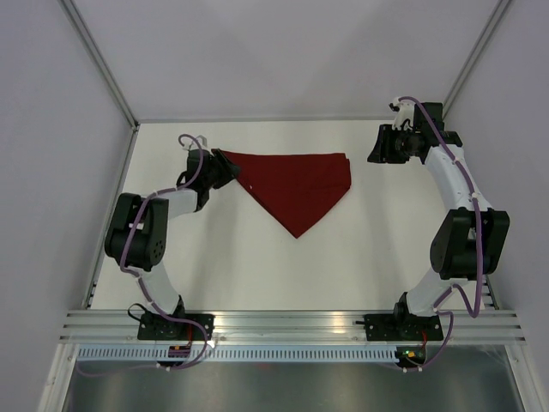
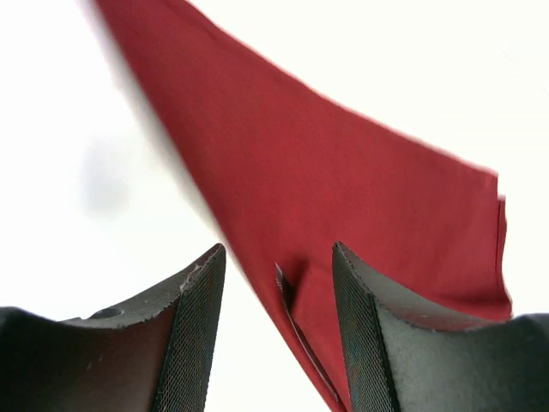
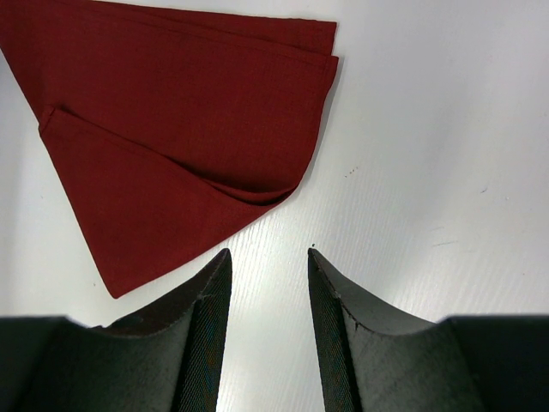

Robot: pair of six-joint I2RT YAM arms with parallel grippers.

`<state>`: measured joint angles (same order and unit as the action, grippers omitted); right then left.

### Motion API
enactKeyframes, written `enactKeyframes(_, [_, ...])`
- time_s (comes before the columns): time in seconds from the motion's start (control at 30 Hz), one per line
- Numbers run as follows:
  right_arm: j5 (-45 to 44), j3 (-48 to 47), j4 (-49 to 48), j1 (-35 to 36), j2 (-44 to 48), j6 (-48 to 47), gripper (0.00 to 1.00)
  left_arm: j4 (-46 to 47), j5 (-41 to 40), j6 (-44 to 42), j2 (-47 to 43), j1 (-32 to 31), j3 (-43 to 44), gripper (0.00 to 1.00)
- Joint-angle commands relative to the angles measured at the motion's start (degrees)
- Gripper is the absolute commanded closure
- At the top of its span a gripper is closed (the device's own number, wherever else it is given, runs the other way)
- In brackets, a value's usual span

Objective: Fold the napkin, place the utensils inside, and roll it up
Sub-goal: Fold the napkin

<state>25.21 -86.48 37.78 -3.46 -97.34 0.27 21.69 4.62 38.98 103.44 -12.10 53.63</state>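
The dark red napkin (image 1: 296, 189) lies flat on the white table (image 1: 257, 275), folded into a triangle with its point toward the near side. My left gripper (image 1: 225, 169) sits at the napkin's left corner. In the left wrist view this gripper (image 2: 279, 249) is open, and the napkin (image 2: 343, 172) lies flat on the table below its fingers. My right gripper (image 1: 382, 148) hovers past the right corner. In the right wrist view it (image 3: 269, 251) is open over bare table, a short way from the napkin (image 3: 171, 129). The utensils are out of view.
Grey walls with slanted metal frame bars (image 1: 103, 64) close in the table at the left, right and back. An aluminium rail (image 1: 292, 324) carrying both arm bases runs along the near edge.
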Motion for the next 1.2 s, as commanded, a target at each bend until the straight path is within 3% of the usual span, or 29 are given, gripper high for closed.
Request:
enactKeyframes(0.0, [0.8, 0.08, -0.25, 0.39, -0.13, 0.25, 0.53, -1.48, -0.93, 3.56, -2.19, 4.44, 3.23, 0.41])
enactKeyframes(0.37, [0.98, -0.18, -0.16, 0.65, -0.39, 0.34, 0.53, -12.01, 0.39, 4.88, 13.71, 8.58, 22.37, 0.43])
enactKeyframes(0.8, [0.89, -0.45, -0.25, 0.92, -1.71, 0.25, 0.54, -18.61, -1.11, 5.58, 22.16, 8.93, 31.1, 0.47])
enactKeyframes(0.97, [0.8, -0.53, -0.08, 1.0, -1.89, 0.17, 0.54, -20.9, -2.16, 5.84, 24.0, 8.93, 33.38, 0.58])
enactKeyframes(1.07, [0.89, -0.62, 0.01, 1.09, -2.15, 0.25, 0.55, -21.25, -2.51, 5.76, 24.27, 8.93, 33.82, 0.76])
enactKeyframes(1.17, [0.89, -0.71, 0.1, 1.09, -2.33, 0.17, 0.55, -21.34, -2.51, 5.32, 24.18, 8.93, 34.09, 0.86])
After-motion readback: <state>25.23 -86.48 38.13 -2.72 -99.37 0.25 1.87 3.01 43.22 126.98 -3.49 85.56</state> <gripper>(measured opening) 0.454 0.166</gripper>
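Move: The napkin's far left corner lies about 12 cm ahead of the left hand, 7 cm to its left and 6 cm below. The already folded-in corner lies about 3 cm back and 5 cm to the right of that hand, the napkin's near tip some 20 cm back and 20 cm right, both about 6 cm below. From the right hand, the far left corner is roughly 15 cm ahead, 53 cm left and 17 cm below. Forward and left in a shallow arc, the half-open left hand rises a little, then sinks about 7 cm to the napkin's far left corner, ending some 10 cm farther out and 7 cm to the left. The fingers tip down about 10 degrees and turn slightly counter-clockwise; low over the cloth they ease forward, then close and pinch the napkin just short of the corner's tip. ##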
